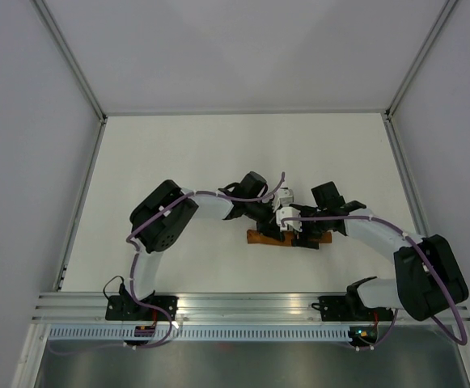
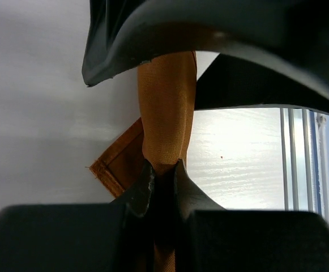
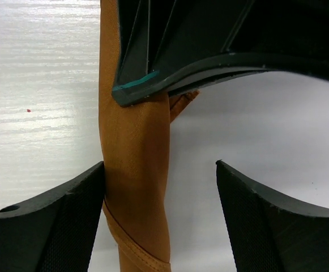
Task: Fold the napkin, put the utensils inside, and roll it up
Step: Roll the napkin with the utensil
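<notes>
The rust-orange napkin (image 1: pixel 256 237) lies rolled into a narrow tube across the middle of the white table. In the left wrist view my left gripper (image 2: pixel 164 169) is shut on the napkin roll (image 2: pixel 167 107), and a hemmed corner sticks out beside it. In the right wrist view my right gripper (image 3: pixel 160 170) stands open around the napkin roll (image 3: pixel 136 164). The cloth touches one finger (image 3: pixel 68 221), and a wide gap separates it from the other. From above, the left gripper (image 1: pixel 273 231) and right gripper (image 1: pixel 307 234) sit close together over the roll. The utensils are hidden.
An aluminium rail (image 1: pixel 251 307) carrying both arm bases runs along the near table edge, and it also shows in the left wrist view (image 2: pixel 311 164). White walls with metal frame posts (image 1: pixel 73 61) enclose the table at left, back and right.
</notes>
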Tool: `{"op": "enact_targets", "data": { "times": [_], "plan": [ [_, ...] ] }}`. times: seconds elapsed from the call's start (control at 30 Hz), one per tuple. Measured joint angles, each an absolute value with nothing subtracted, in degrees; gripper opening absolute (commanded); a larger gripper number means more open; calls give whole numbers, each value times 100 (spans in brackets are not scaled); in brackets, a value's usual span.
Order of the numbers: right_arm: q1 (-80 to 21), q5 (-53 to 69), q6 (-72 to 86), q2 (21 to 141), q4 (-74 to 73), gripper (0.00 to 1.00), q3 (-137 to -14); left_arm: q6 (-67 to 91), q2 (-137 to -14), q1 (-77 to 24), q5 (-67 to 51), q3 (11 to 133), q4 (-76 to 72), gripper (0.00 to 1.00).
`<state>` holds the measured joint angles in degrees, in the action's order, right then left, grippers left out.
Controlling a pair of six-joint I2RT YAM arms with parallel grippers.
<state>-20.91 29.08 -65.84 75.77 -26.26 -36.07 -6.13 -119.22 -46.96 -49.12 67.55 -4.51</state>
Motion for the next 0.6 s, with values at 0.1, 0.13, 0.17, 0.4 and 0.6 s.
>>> {"op": "enact_targets", "data": {
  "times": [0.1,0.13,0.17,0.4,0.6],
  "plan": [
    [-2196,2823,-6582,7634,-2539,75,-3605,-589,-11981,-4661,-5065,6807,-360,2],
    [-2231,2808,-6582,7671,-2519,73,-3605,-580,-12007,-4648,-5124,6834,-309,2],
    [-2290,2792,-6584,7741,-2504,70,-3605,-567,-12033,-4633,-5179,6864,-274,2],
    [-2532,2803,-6632,7929,-2641,52,-3695,-471,-12243,-4480,-5634,7083,99,18],
    [-2615,2869,-6674,8241,-3035,36,-3992,-322,-12403,-4318,-5946,7201,377,36]
  ]
}}
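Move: The napkin roll lies crosswise, its middle about 3 cm to the right of the left hand, which still pinches it at its own height. From the right hand the middle is roughly 5 cm left, 1 cm back and 1 cm lower; its open fingers point down at the section on that side. The left gripper is some 9 cm to the right hand's left and about 1 cm back, at nearly the same height. Drifting left, back and down by about 3 cm in all, the right hand brings its fingers to either side of the napkin roll and closes them from wide to under half open. Meanwhile the left hand turns about its own fingers, its top going forward some 15 degrees, shifts about 1.5 cm left, and only late begins to open, easing its pinch. ##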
